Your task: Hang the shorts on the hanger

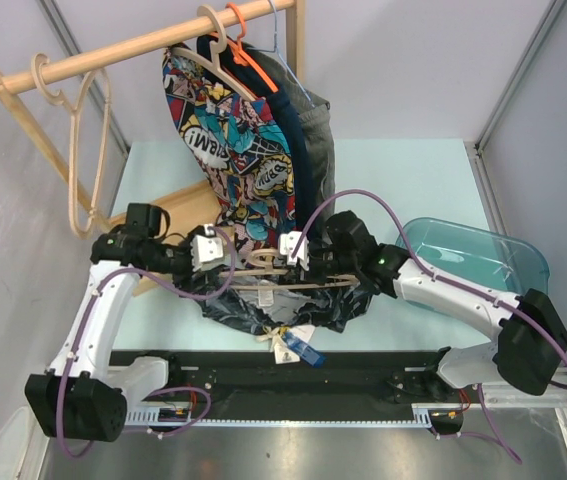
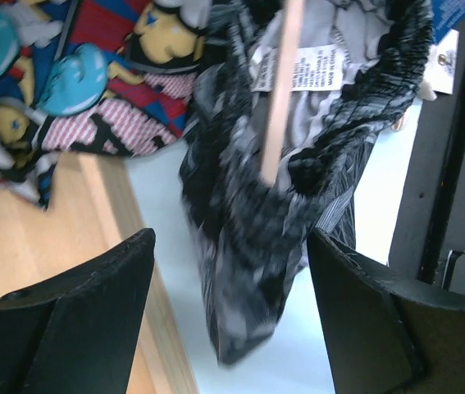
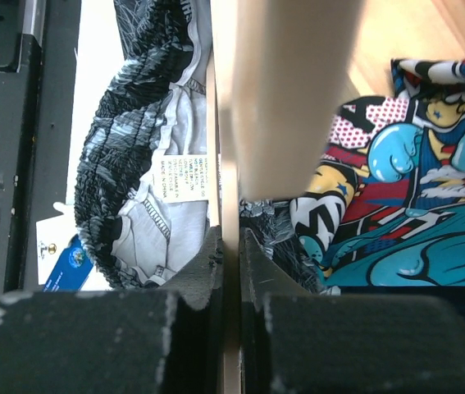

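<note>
The shorts [image 1: 253, 305], dark with a pale marbled print, hang draped over the pale wooden hanger [image 1: 308, 283], which is held level just above the table. White paper tags [image 1: 288, 345] dangle from them at the front. My right gripper [image 3: 230, 246] is shut on the hanger's thin bar [image 3: 228, 148], with the grey inner waistband [image 3: 162, 222] to its left. My left gripper [image 2: 232, 328] is open at the shorts' left end. A fold of the shorts [image 2: 253, 238] hangs in the gap, touching neither finger. The hanger bar [image 2: 281, 90] shows above it.
Colourful comic-print shorts [image 1: 238, 150] and dark garments hang from the wooden rail [image 1: 133, 48] right behind the grippers. An empty wooden hanger hangs at the rail's left, an orange hanger [image 1: 248, 50] near its right. A teal tub [image 1: 478, 255] stands at the right.
</note>
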You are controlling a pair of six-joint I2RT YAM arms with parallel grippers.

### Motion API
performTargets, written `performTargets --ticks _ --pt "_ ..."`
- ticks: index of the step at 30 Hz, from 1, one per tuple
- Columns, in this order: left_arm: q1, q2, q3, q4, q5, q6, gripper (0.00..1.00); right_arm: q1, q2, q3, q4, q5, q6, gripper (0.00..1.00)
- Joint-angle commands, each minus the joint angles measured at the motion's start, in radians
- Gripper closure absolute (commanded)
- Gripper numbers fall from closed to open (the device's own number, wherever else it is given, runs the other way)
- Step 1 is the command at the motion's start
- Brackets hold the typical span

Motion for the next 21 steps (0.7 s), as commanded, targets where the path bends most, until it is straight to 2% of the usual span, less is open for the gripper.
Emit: performTargets --ticks 1,3,5,6,8,9,10,12,13,14,16,18,21 --pt "-0.083 0.015 -0.020 0.073 0.063 0.116 0.22 0.004 -0.037 0.005 0.120 -0.047 -0.033 1.00" --pt "-0.132 0.028 -0.027 0.093 0.066 0.079 0.25 0.004 -0.039 0.005 0.122 -0.043 -0.033 1.00" --pt "-0.155 0.036 -0.037 0.102 0.070 0.065 0.43 0.007 -0.042 0.005 0.117 -0.043 -0.035 1.00" --pt "-0.158 0.039 -0.040 0.107 0.073 0.054 0.60 0.007 -0.049 0.005 0.110 -0.038 -0.035 1.00" --pt "-0.158 0.038 -0.051 0.122 0.067 0.028 0.77 0.007 -0.059 0.005 0.100 -0.031 -0.015 1.00" --pt "-0.157 0.039 -0.054 0.127 0.064 0.008 0.92 0.005 -0.075 0.006 0.087 -0.006 -0.001 1.00" --pt "-0.148 0.039 -0.062 0.138 0.059 -0.012 0.97 -0.001 -0.085 0.005 0.074 0.008 0.034 0.95" --pt "-0.126 0.042 -0.073 0.164 0.078 -0.067 1.00 -0.017 -0.135 0.006 0.012 0.040 0.076 0.77" --pt "-0.105 0.047 -0.074 0.165 0.087 -0.078 1.00 -0.027 -0.155 0.005 -0.017 0.046 0.127 0.56" --pt "-0.097 0.048 -0.074 0.165 0.098 -0.094 1.00 -0.053 -0.183 0.005 -0.053 0.052 0.152 0.48" --pt "-0.082 0.054 -0.076 0.167 0.112 -0.105 1.00 -0.077 -0.248 0.005 -0.172 0.055 0.200 0.42" --pt "-0.079 0.053 -0.083 0.179 0.110 -0.125 1.00 -0.097 -0.313 -0.021 -0.263 0.074 0.257 0.43" --pt "-0.079 0.048 -0.096 0.199 0.112 -0.138 1.00 -0.076 -0.365 -0.099 -0.289 0.129 0.300 0.44"
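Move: The left hand, open, has the gathered left edge of the shorts' waistband and the hanger's left end about 4 cm to its right, 1 cm back and 2 cm below; that edge lies some 12 cm left, 2 cm back and 3 cm below the right hand, which already grips the hanger. The hanger's hook is about 4 cm left and 1 cm ahead of the right hand. From the left hand, the comic-print shorts' hem hangs about 9 cm right, 7 cm ahead and 4 cm lower. Rightward about 4 cm and slightly down, turning some 10 degrees clockwise, the left hand slides its open fingers over the waistband edge and hanger end and pinches them together, then eases about 1 cm left, forward and down with the grip kept. Only then does the right hand, steady until now, open and let go of the hanger, pulling away right about 7 cm and up about 6 cm. ##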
